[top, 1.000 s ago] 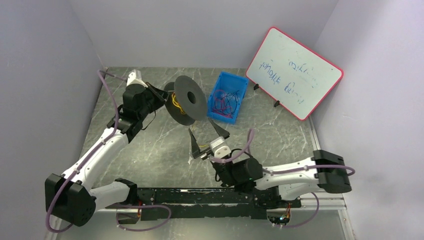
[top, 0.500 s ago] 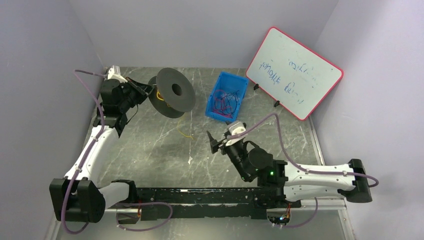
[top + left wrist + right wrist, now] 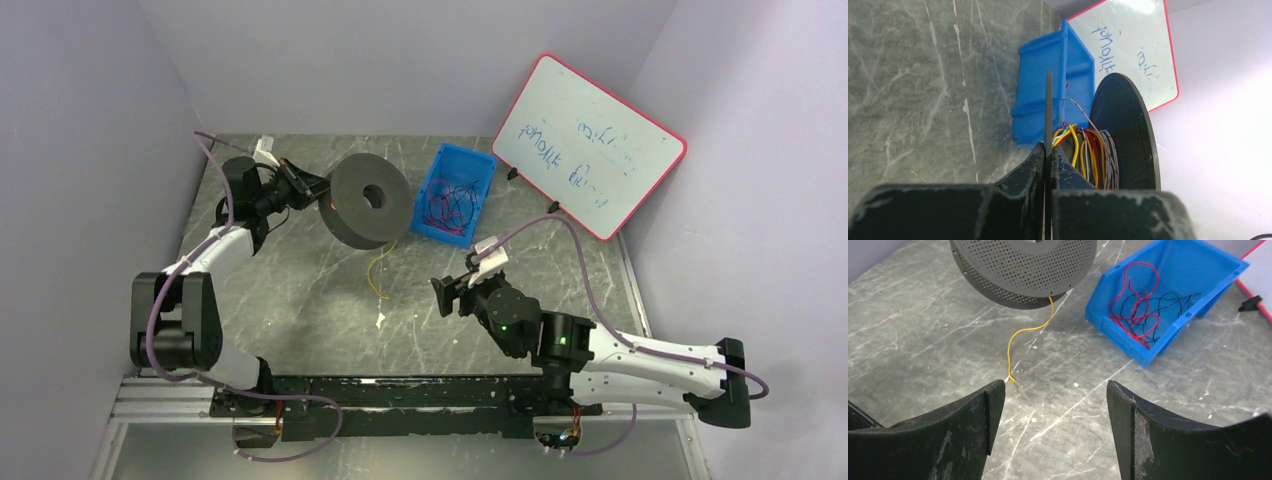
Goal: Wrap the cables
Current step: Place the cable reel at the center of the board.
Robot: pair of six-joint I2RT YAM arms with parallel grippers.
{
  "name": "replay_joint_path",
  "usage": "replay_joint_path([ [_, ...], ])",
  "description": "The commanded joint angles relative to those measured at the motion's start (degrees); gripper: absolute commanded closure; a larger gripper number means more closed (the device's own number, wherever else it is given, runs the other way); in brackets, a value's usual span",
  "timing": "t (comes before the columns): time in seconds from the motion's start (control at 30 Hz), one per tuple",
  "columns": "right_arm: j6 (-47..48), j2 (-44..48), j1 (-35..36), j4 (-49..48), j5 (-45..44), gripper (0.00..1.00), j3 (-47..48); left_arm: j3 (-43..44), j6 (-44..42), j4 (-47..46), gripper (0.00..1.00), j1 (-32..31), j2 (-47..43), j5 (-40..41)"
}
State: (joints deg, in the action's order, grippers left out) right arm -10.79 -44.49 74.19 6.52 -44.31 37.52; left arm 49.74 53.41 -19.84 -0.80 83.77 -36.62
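My left gripper point(image 3: 303, 188) is shut on the thin near flange of a dark grey spool point(image 3: 368, 200), held above the table at the back left. In the left wrist view the gripper point(image 3: 1048, 156) pinches that flange edge-on, and yellow, red and white cables point(image 3: 1090, 150) lie wound on the core before the perforated far flange point(image 3: 1125, 135). One yellow cable point(image 3: 378, 268) hangs from the spool point(image 3: 1023, 265) down to the table, and its free end point(image 3: 1010, 379) lies just beyond my right gripper point(image 3: 1054, 390). That gripper point(image 3: 450, 292) is open and holds nothing.
A blue bin point(image 3: 428, 195) with loose red and dark cables point(image 3: 1135, 305) stands right of the spool. A red-framed whiteboard point(image 3: 588, 145) leans at the back right. A small white scrap point(image 3: 381, 320) lies on the marble table. Grey walls close in on three sides.
The left arm has turned the spool, and the yellow cable still hangs from it. The right arm has shifted right, and its jaws have opened slightly.
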Motion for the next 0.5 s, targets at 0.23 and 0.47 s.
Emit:
replay_joint_path([
  [0.23, -3.12, 0.76, -0.90, -0.51, 3.49, 0.21, -4.45, -1.88, -1.55, -11.69, 0.93, 0.46, 6.46, -5.40],
  [0.47, -4.30, -0.55, -1.81, -1.16, 3.80, 0.19, -6.10, -4.73, -1.78, -14.80, 0.93, 0.49, 11.44, -4.26],
])
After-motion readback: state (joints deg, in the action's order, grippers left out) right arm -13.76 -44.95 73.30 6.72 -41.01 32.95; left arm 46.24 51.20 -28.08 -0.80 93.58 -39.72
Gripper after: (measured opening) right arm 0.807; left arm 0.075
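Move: The left hand already holds the cable reel by a flange, the reel's middle about 8 cm to its right and 3 cm back, nearly level. The board's centre lies some 6 cm ahead, 12 cm right and 23 cm below. The blue box is about 18 cm ahead, 28 cm right and 20 cm lower; the yellow cable tail hangs 6 cm back, 12 cm right, 12 cm down. From the right hand, the board's centre is roughly 28 cm ahead, 11 cm left, 25 cm below. Keeping its shut fingers pinched on the rim of the reel's flange, the left hand lowers the reel almost straight down by about 6.5 cm towards the middle of the board, picking up speed near the end, the wrist hardly turning. The empty right hand, well open and clear of the reel, sinks some 4 cm on its own side. ##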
